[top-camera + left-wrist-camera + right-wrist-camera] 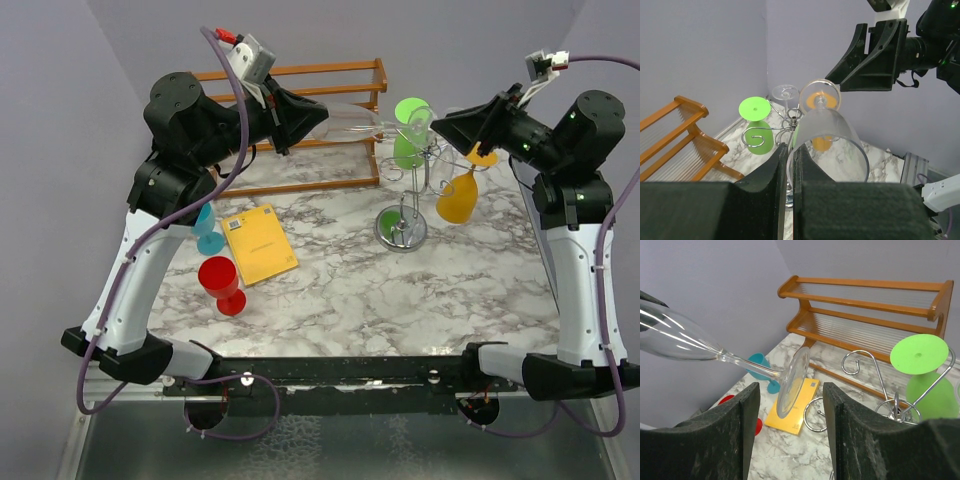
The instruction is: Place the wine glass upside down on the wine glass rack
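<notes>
A clear wine glass lies level in the air, bowl to the left, foot to the right. My left gripper is shut on the bowl's rim; in the left wrist view the glass wall sits pinched between the fingers. My right gripper is open around the glass's foot, with a gap on each side. The silver wine glass rack stands just below and right of the glass. A green glass and an orange glass hang upside down from its wire arms.
A brown wooden slatted rack stands at the back. On the marble top to the left lie a yellow booklet, a red glass and a teal glass. Grey walls close in the back and both sides.
</notes>
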Controlling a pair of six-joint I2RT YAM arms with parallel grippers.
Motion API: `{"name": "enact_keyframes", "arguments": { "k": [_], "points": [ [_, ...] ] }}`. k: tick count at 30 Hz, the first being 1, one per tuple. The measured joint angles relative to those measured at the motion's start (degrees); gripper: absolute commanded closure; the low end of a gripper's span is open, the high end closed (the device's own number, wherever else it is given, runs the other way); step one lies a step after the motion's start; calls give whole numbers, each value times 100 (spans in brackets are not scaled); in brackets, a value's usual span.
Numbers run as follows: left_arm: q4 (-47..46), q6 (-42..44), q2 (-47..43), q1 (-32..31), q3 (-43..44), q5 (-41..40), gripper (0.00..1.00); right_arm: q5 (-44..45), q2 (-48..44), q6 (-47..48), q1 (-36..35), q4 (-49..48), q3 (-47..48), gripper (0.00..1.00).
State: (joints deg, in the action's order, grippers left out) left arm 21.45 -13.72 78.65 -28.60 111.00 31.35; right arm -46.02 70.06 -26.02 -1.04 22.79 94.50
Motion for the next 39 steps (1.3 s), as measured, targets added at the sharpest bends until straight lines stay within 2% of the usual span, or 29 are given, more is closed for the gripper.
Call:
{"name": "enact_keyframes", "arguments": {
  "k": [9,14,19,21,27,34,39],
  "points": [
    [-57,-61,118,0,107,0,100,2,181,-24,-280,-9,-2,65],
    [-146,-61,164,0,107,0,100,2,245,-33,-354,-11,-2,79],
    [-170,-57,195,0,107,-13,100,46,286,-31,-356,-7,-13,98],
    [-173,-28,195,0,107,-15,100,175,286,-39,-356,-7,-26,99],
    [-188,90,190,-2,0,-9,74,483,286,-72,-389,7,-79,99],
    [-138,173,22,11,-214,-13,53,968,273,299,-389,39,-83,99],
    [133,645,-238,9,-315,-238,39,1292,116,979,-389,50,-179,99]
  ]
}}
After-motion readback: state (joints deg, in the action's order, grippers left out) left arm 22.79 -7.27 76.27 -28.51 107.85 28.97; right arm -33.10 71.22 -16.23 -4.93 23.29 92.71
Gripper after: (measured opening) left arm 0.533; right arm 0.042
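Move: The left hand already holds the clear wine glass by its rim, its foot about 17 cm to the right and 7 cm ahead, roughly level. From the right hand that foot is just off the open fingertips, about 3 cm left, 2 cm ahead and a touch lower. The rack's hub is about 5 cm ahead, 0 cm sideways and 11 cm below it; the green glass about 11 cm ahead and 2 cm left, the orange glass 7 cm right and 2 cm ahead, both some 14 cm lower. The right fingers close on the clear glass's foot and pinch it after easing about 2 cm left and slightly down around it; then the right hand carries it forward and right, some 3.5 cm forward overall, turning slightly clockwise. The left hand, after about 1 cm forward with the glass, opens, lets go of the rim, sinks about 1 cm and backs off leftwards. ##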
